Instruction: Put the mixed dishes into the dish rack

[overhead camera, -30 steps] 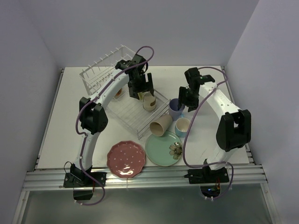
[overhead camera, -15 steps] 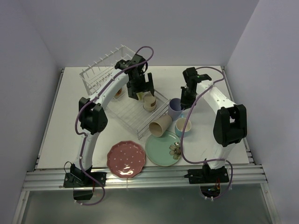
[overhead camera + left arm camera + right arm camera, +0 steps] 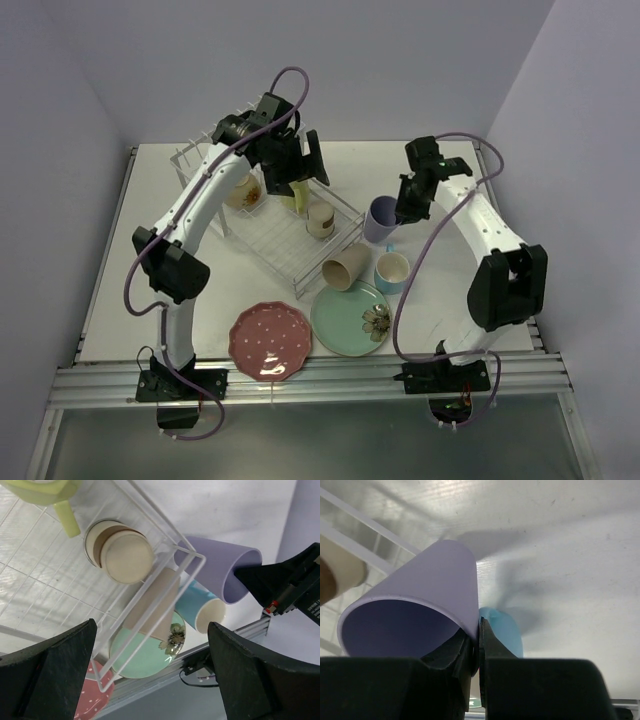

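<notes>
My right gripper (image 3: 404,205) (image 3: 477,641) is shut on the rim of the lavender cup (image 3: 380,218) (image 3: 420,600), one finger inside and one outside. The cup hangs tilted above the light-blue cup (image 3: 392,270) (image 3: 504,629). My left gripper (image 3: 297,168) (image 3: 155,680) is open and empty above the dish rack (image 3: 278,238) (image 3: 40,580). On the rack's tray stand an upturned cream cup (image 3: 320,218) (image 3: 122,554) and a yellow cup (image 3: 42,490). A beige cup (image 3: 345,268) (image 3: 155,605) lies on its side beside the rack.
The mint-green plate (image 3: 350,318) (image 3: 145,655) and the pink dotted plate (image 3: 270,340) (image 3: 92,700) lie near the table's front edge. A cream cup (image 3: 243,190) sits under the rack's raised peg tier (image 3: 210,160). Walls close in behind and on both sides.
My right gripper has shut on the lavender cup's rim and lifted it tilted off the table. My left gripper has opened wide and drawn up and back from the cream cup.
</notes>
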`<state>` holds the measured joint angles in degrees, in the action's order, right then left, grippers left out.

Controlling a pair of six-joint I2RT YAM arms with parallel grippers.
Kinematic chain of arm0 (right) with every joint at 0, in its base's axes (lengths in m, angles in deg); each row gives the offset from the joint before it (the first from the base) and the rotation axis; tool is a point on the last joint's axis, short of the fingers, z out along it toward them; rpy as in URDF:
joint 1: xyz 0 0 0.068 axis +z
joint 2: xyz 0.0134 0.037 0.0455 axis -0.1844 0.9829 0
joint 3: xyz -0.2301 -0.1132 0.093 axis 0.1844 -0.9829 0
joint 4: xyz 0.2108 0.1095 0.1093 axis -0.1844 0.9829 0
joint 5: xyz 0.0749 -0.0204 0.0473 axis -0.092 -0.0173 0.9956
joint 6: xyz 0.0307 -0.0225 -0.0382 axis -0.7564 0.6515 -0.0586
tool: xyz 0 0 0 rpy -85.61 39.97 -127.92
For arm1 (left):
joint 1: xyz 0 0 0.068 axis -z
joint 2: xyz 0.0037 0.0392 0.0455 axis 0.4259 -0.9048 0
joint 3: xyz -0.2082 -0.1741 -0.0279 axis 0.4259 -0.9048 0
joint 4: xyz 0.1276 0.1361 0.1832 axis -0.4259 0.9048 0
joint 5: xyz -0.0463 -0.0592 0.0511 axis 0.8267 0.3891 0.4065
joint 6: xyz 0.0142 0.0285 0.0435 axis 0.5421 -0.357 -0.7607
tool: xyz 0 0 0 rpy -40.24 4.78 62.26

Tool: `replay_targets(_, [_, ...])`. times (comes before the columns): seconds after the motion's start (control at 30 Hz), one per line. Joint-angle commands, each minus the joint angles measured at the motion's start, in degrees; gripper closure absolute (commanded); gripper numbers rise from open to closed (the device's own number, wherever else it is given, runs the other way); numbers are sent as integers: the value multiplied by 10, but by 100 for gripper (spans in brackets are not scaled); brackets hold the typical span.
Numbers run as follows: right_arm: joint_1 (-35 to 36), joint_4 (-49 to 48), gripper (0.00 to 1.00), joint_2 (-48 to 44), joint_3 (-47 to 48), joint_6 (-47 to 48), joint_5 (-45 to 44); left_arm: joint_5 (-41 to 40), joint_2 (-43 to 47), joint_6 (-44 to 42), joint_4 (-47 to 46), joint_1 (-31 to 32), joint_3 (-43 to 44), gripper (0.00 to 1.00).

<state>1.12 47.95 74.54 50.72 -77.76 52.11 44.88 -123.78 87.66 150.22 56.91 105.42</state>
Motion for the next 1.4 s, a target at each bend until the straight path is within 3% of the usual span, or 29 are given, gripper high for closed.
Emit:
replay_targets(0.0, [-20,-19,100,-68,30,-23,-8,25,33,8,-14,2,15,1])
replay_targets(0.13, [-39,0,100,-125,58,-30,-2,55,53,7,-28,0,6,1])
replay_targets(0.27, [-68,22,100,-162,111,-36,83,150,94,16,-81,-10,-22,1])
replay_targets(0.33, [-86,26,100,-176,116,-56,178,226,117,30,-124,-21,-69,1])
replay_targets(0.5, [-101,-9,100,-200,78,-117,359,329,216,106,-348,-45,-199,1])
replay_targets(0.67, [-98,-84,100,-228,17,-210,507,358,247,107,-388,-60,-254,1])
replay_targets(0.8, [-85,-145,100,-231,-8,-257,555,418,261,124,-447,-60,-283,1])
replay_targets(1.13, [-58,-271,100,-223,-11,-390,623,448,268,109,-444,-60,-280,1])
replay_targets(1.37, [-52,-323,100,-204,-16,-425,629,494,292,168,-556,-60,-315,1])
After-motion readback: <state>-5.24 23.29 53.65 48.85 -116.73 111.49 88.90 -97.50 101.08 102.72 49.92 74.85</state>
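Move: The purple cup, pinched by its rim and already hanging from the right fingers, has its middle about 4 cm left of and 4 cm below them. From the left gripper it lies roughly 17 cm to the right, 2 cm back and 15 cm lower. The left gripper is some 21 cm left of the right hand, 2 cm farther out and 11 cm higher. About 7 cm back from the right hand and 10 cm down stand the blue mug, straight behind, and the tipped brown cup, 10 cm left. Keep the right fingers shut on the purple cup's rim and lift about 25 cm, first nearly straight up, then swing left and back, rolling some 65 degrees so they point left. Meanwhile raise the wide-open left gripper about 17 cm while drawing it back 8, turning its fingers to the right to bracket the cup's base; don't close. ##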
